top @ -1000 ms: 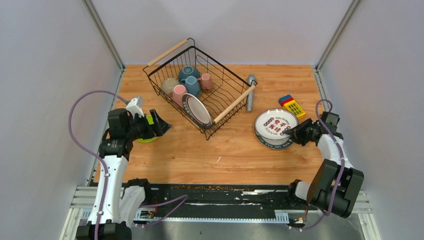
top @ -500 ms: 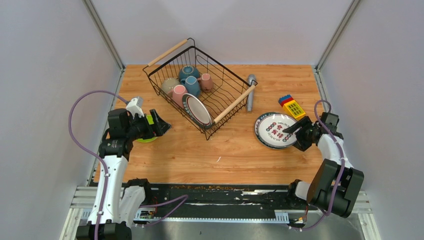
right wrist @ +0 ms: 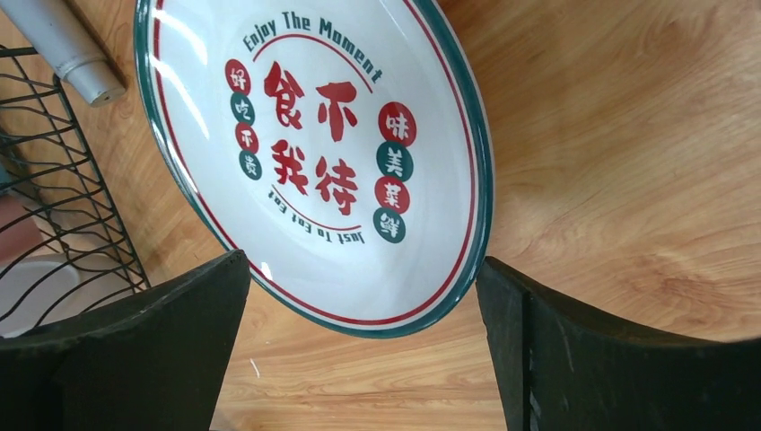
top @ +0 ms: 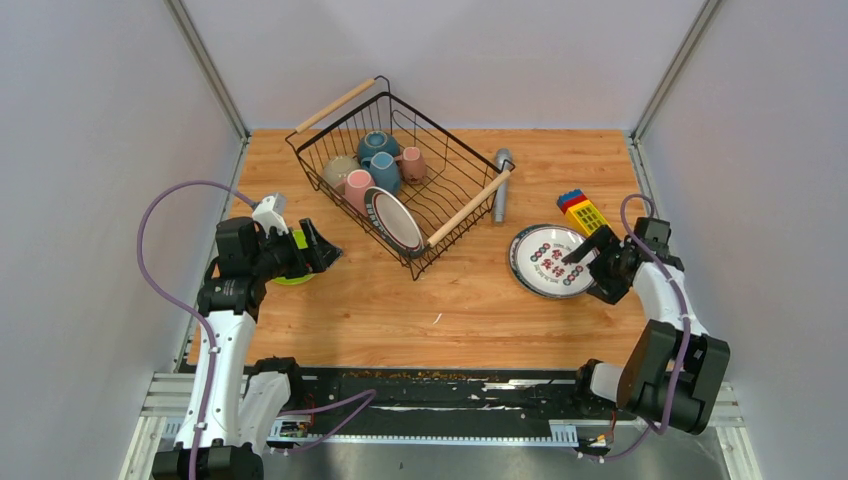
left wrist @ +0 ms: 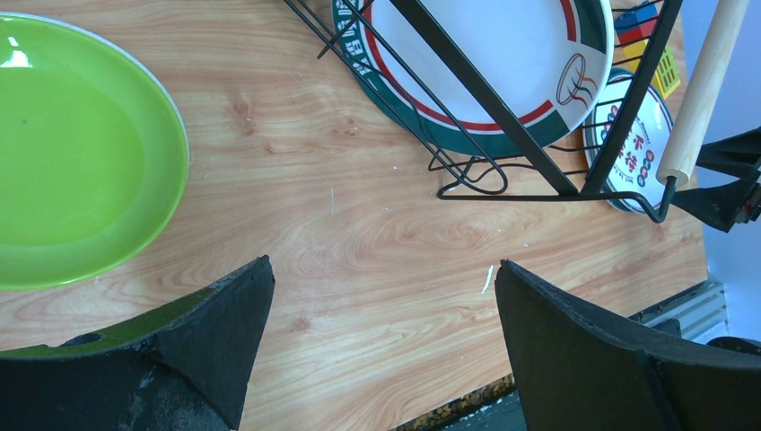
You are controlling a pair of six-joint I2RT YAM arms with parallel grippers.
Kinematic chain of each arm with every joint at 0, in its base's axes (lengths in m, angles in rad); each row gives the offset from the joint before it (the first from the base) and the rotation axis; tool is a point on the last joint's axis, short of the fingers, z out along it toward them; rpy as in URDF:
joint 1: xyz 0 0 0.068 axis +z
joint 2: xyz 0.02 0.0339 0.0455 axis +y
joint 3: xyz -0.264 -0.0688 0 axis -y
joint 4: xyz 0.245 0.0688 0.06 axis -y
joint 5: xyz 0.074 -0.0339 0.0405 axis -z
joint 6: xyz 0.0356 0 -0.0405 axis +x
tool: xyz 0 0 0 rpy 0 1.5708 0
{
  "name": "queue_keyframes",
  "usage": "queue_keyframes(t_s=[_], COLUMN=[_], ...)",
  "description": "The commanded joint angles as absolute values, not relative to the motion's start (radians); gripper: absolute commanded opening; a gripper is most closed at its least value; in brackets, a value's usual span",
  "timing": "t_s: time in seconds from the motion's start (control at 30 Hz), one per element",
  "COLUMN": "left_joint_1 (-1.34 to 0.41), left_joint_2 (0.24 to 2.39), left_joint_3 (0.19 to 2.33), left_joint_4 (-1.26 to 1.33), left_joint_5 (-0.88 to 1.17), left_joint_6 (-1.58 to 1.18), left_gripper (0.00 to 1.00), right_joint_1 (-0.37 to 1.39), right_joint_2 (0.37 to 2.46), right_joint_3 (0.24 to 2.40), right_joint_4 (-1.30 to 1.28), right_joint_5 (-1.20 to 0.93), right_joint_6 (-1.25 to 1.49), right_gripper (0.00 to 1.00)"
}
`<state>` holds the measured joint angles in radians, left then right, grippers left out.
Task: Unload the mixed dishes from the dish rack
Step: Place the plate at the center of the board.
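Observation:
The black wire dish rack [top: 470, 207] stands at the back centre. It holds a white plate with a teal and red rim [top: 393, 220], two pink mugs [top: 357, 187], blue-grey pieces [top: 380, 160] and a beige bowl [top: 338, 170]. A second white patterned plate [top: 545, 260] lies flat on the table at the right. My right gripper [top: 583, 270] is open at its near-right rim, and the rim [right wrist: 314, 153] sits just ahead of the spread fingers [right wrist: 363, 269], untouched. My left gripper [top: 320, 250] is open and empty [left wrist: 386, 278], next to the lime-green plate [left wrist: 72, 153] on the table at the left.
A grey cylinder [top: 502, 185] lies beside the rack's right handle. A yellow, red and blue toy block [top: 585, 212] sits just behind the right plate. The rack's near corner [left wrist: 547, 189] stands close ahead of the left gripper.
My right gripper has opened and let go of the patterned plate, which has settled flat on the table. The left arm has not moved.

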<state>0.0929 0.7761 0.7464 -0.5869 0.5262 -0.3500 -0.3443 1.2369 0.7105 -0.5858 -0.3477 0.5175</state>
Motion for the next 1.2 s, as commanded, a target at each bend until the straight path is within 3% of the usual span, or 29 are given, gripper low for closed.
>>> queue_keyframes(t_s=[0.0, 0.47, 1.17], left_joint_1=[0.093, 0.093, 0.094], left_joint_2=[0.773, 0.776, 0.764], left_joint_3=[0.744, 0.744, 0.748], left_joint_4=[-0.560, -0.558, -0.561], left_joint_5=[0.542, 0.547, 0.546], left_joint_6=[-0.348, -0.348, -0.347], left_gripper=[1.00, 1.00, 1.00], right_joint_1=[-0.303, -0.093, 0.586], right_joint_2=[1.249, 1.238, 1.240], right_joint_3=[0.772, 0.904, 1.324], right_joint_4=[-0.598, -0.653, -0.568], right_joint_5=[-0.262, -0.034, 0.362], right_joint_6=[0.489, 0.473, 0.134], right_gripper=[1.00, 1.00, 0.99])
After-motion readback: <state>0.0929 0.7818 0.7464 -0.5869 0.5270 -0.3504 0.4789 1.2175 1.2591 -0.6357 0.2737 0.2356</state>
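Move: The last plate leaning in the dish rack is some 35 cm to my right hand's left, about 9 cm ahead and 5 cm higher. The rack's wooden handle stands in between, roughly 21 cm left, 10 ahead and 8 up. The lettered plate just set down lies 6 cm left, 2 ahead and slightly below; the toy blocks sit 13 cm straight ahead, just lower. From my left hand the rack plate lies about 9 cm ahead, 11 right and 8 down. With my right fingers already open beside the lettered plate, I ease about 1 cm forward and left while staying low, then climb quickly, some 19 cm in all, swinging about 14 cm left and 7 forward towards the rack. My wrist turns counter-clockwise, drops its left side and tips the fingers up from their steep downward slant, roughly 30 degrees each way; the fingers stay wide open and empty. ##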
